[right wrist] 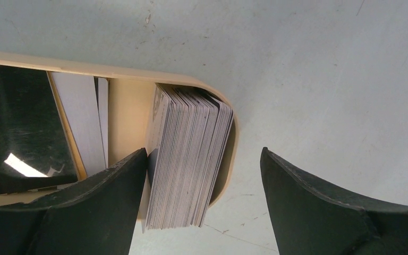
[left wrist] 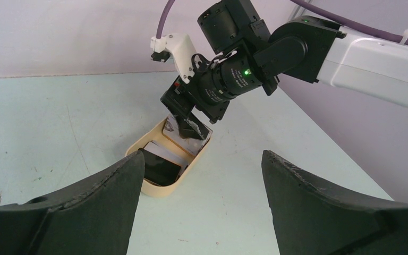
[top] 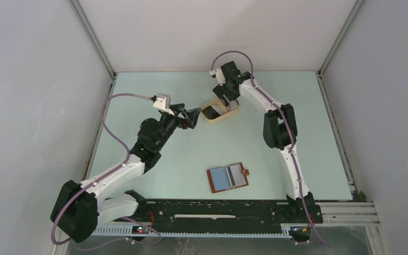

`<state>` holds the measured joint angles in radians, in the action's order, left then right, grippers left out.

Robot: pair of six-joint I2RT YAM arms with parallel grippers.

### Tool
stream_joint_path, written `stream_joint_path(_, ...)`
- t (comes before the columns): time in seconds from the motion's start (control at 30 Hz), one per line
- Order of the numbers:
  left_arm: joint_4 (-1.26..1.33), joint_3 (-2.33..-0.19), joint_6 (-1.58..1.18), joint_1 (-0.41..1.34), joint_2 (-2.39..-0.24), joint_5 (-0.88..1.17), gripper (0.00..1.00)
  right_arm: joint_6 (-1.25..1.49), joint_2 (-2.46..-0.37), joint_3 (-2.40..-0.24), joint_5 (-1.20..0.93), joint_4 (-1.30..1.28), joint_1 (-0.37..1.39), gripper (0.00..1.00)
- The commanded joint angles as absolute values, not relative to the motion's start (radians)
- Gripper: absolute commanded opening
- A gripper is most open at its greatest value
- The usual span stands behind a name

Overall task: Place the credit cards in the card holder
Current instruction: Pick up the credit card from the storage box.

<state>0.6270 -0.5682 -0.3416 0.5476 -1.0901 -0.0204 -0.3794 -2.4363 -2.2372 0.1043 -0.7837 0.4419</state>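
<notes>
The card holder [top: 239, 177] lies open near the table's front, with a grey card [top: 222, 179] showing in it. Credit cards sit in a beige oval tray [top: 212, 120]. In the right wrist view a thick stack of pale cards [right wrist: 187, 159] stands on edge at the tray's rounded end, and a black card [right wrist: 21, 127] lies flat further in. My right gripper [right wrist: 203, 175] is open and reaches down over that end. One finger is beside the stack and the other is outside the tray wall. My left gripper [left wrist: 202, 175] is open and empty, hovering just left of the tray.
White walls with metal corner posts enclose the pale green table [top: 297, 122]. The right arm [left wrist: 297, 48] hangs over the tray [left wrist: 156, 190] in the left wrist view. White cards [right wrist: 79, 122] lean between the black card and the stack.
</notes>
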Motion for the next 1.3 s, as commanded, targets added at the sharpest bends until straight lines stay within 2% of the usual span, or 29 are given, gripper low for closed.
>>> stream_joint_path(0.0, 0.669, -0.557, -0.351, 0.545, -1.075, -0.009, 0.86, -0.392, -2.340, -2.242, 0.153, -0.749, 0.434, 0.86)
stream_joint_path(0.4, 0.669, -0.555, -0.351, 0.545, -1.074, -0.008, 0.86, -0.396, -2.327, -2.220, 0.147, -0.747, 0.439, 0.81)
stream_joint_path(0.5, 0.669, -0.555, -0.351, 0.545, -1.075, -0.008, 0.86, -0.396, -2.329, -2.218, 0.143, -0.750, 0.441, 0.76)
stream_joint_path(0.7, 0.669, -0.555, -0.351, 0.545, -1.075, -0.008, 0.86, -0.397, -2.329, -2.217, 0.140, -0.754, 0.440, 0.56)
stream_joint_path(1.03, 0.669, -0.555, -0.351, 0.545, -1.076, -0.008, 0.86, -0.402, -2.322, -2.210, 0.145, -0.753, 0.445, 0.52)
stream_joint_path(1.27, 0.669, -0.555, -0.351, 0.545, -1.076, -0.008, 0.86, -0.403, -2.315, -2.200, 0.148, -0.752, 0.449, 0.40)
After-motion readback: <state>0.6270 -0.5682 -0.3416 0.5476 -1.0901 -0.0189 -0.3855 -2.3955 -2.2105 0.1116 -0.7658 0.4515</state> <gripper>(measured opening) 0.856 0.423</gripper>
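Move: The right hand is down in the storage box around the credit card stack. Its front card is about 3 cm to the left, 1 cm back and 2 cm below, beside the left finger. The white cards stand some 6 cm left and 3 cm back, the black card 9 cm left and 4 cm back, both about 4 cm lower. From the idle left hand that front card is some 20 cm ahead, 7 cm right and 22 cm below. The right hand lifts about 2 cm, left finger against the front card, then closes its fingers about halfway. ##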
